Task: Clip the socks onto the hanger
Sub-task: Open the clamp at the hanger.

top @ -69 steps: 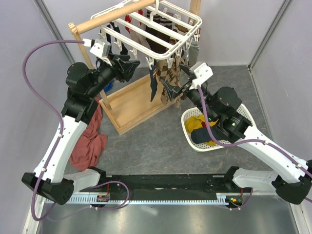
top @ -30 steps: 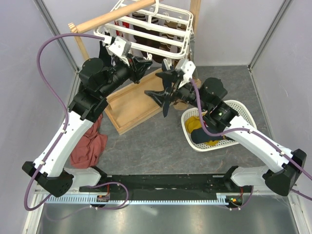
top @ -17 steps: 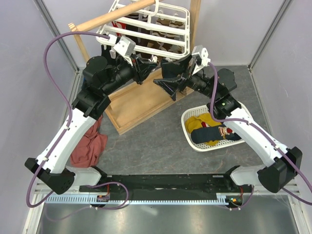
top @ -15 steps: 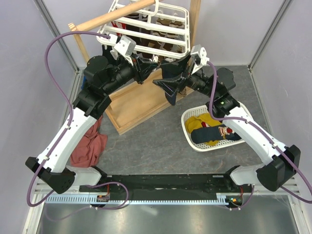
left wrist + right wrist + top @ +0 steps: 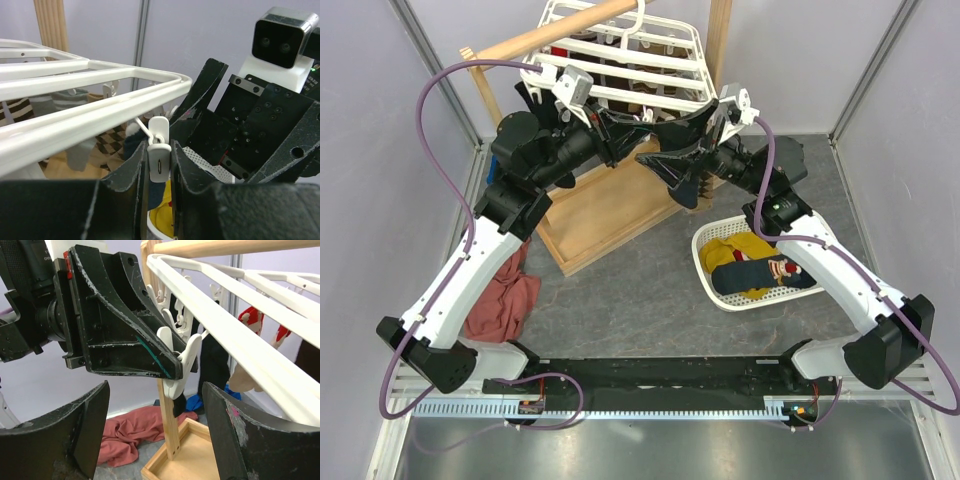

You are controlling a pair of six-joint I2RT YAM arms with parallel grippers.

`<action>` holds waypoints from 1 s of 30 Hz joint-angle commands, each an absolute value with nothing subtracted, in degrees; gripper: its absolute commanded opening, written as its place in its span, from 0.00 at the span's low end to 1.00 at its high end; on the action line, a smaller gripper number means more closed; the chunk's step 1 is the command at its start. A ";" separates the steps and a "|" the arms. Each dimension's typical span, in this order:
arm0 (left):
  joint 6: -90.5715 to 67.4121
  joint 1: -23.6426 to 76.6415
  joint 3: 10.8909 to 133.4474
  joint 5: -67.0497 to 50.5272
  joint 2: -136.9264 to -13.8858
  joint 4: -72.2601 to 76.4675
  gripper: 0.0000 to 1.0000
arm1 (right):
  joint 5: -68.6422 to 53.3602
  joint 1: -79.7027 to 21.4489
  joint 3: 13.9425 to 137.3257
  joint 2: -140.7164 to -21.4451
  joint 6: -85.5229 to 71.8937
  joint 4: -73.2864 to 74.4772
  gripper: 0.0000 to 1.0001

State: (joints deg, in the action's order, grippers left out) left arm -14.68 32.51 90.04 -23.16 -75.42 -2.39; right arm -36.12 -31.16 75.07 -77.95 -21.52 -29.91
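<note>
The white hanger (image 5: 620, 62) hangs from the wooden pole. My left gripper (image 5: 635, 135) is at the hanger's near rail, shut on a white clip peg (image 5: 160, 161) (image 5: 178, 367). A dark navy bit of sock (image 5: 179, 404) (image 5: 155, 192) sticks out below that peg. Facing it from the right, my right gripper (image 5: 667, 152) (image 5: 156, 390) is open, with nothing between its fingers (image 5: 207, 90). More socks lie in the white mesh basket (image 5: 823, 236): a mustard-yellow one (image 5: 745, 250) and a navy one (image 5: 745, 280).
The wooden stand has a pole (image 5: 550, 35) and a tray base (image 5: 600, 215) below the hanger. Brown argyle socks (image 5: 107, 142) hang on other pegs. A red cloth (image 5: 500, 300) lies left of the stand, and a blue cloth (image 5: 196, 402) is behind it.
Both grippers moved toward the hanger's near rail. The right gripper moved slightly to the left. The left closed.
</note>
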 commanded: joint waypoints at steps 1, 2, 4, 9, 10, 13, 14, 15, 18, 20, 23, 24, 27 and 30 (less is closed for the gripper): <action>-21.00 33.75 90.79 -33.92 -74.09 2.19 0.04 | -31.82 -30.15 77.87 -77.87 -23.29 -30.33 0.81; -21.27 33.75 90.79 -34.62 -74.09 2.55 0.03 | -30.60 -30.15 77.78 -77.87 -23.29 -30.06 0.81; -22.06 33.75 90.79 -34.98 -74.09 3.34 0.03 | -29.89 -30.06 77.61 -77.61 -23.20 -29.80 0.81; -24.69 33.75 90.53 -36.82 -74.00 5.80 0.02 | -28.22 -30.15 79.01 -77.78 -23.81 -28.30 0.80; -25.57 33.75 90.44 -37.09 -74.18 6.58 0.02 | -28.04 -30.06 79.01 -77.87 -23.82 -28.21 0.79; -27.15 33.75 90.09 -37.88 -74.27 8.17 0.02 | -27.16 -30.06 79.28 -77.70 -23.99 -27.86 0.78; -27.51 33.75 90.00 -38.40 -74.35 8.70 0.02 | -27.33 -30.15 79.36 -77.70 -23.99 -27.60 0.77; -27.86 33.84 89.91 -38.76 -74.44 9.22 0.02 | -27.42 -30.15 79.54 -77.78 -23.82 -27.51 0.75; -29.18 33.75 89.47 -39.02 -74.88 10.11 0.02 | -27.95 -30.15 79.54 -77.70 -24.17 -27.60 0.71; -29.44 33.75 89.30 -39.29 -75.06 10.20 0.02 | -28.12 -30.15 79.54 -77.61 -24.52 -28.04 0.69; -29.62 33.75 89.03 -39.46 -75.50 10.20 0.02 | -28.12 -30.15 79.28 -77.26 -24.70 -28.91 0.65; -29.62 33.75 88.95 -39.46 -75.67 10.20 0.02 | -28.13 -30.15 79.28 -77.34 -24.87 -29.26 0.63; -29.71 33.75 88.68 -39.55 -75.85 10.20 0.02 | -28.83 -30.06 79.63 -77.52 -25.40 -30.06 0.61; -29.79 33.75 88.42 -39.73 -76.11 10.20 0.02 | -29.79 -30.06 80.24 -78.13 -26.36 -31.29 0.61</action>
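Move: The clamp to be opened is already pinched in the left fingers, right at that hand point. From the right hand it sits about 4 cm to the left, some 2 cm ahead and about 1 cm higher. The hanger's near right corner is about 4 cm ahead of the right hand, 6 cm to its right and 4 cm up; the hanging dark sock is about 4 cm ahead, 4 cm to the right and 9 cm below. Keeping its pinch on the clamp, the left hand lifts it about 3 cm while drawing it back some 2 cm and drifting slightly right, turning roughly 10 degrees clockwise and rolling its left side down about as much. The right hand rises about 2 cm beside it, easing forward and right by a centimetre or so each, and halfway through begins to narrow its wide-open fingers by about a quarter, their tips brought up close to the held clamp without a visible squeeze. ##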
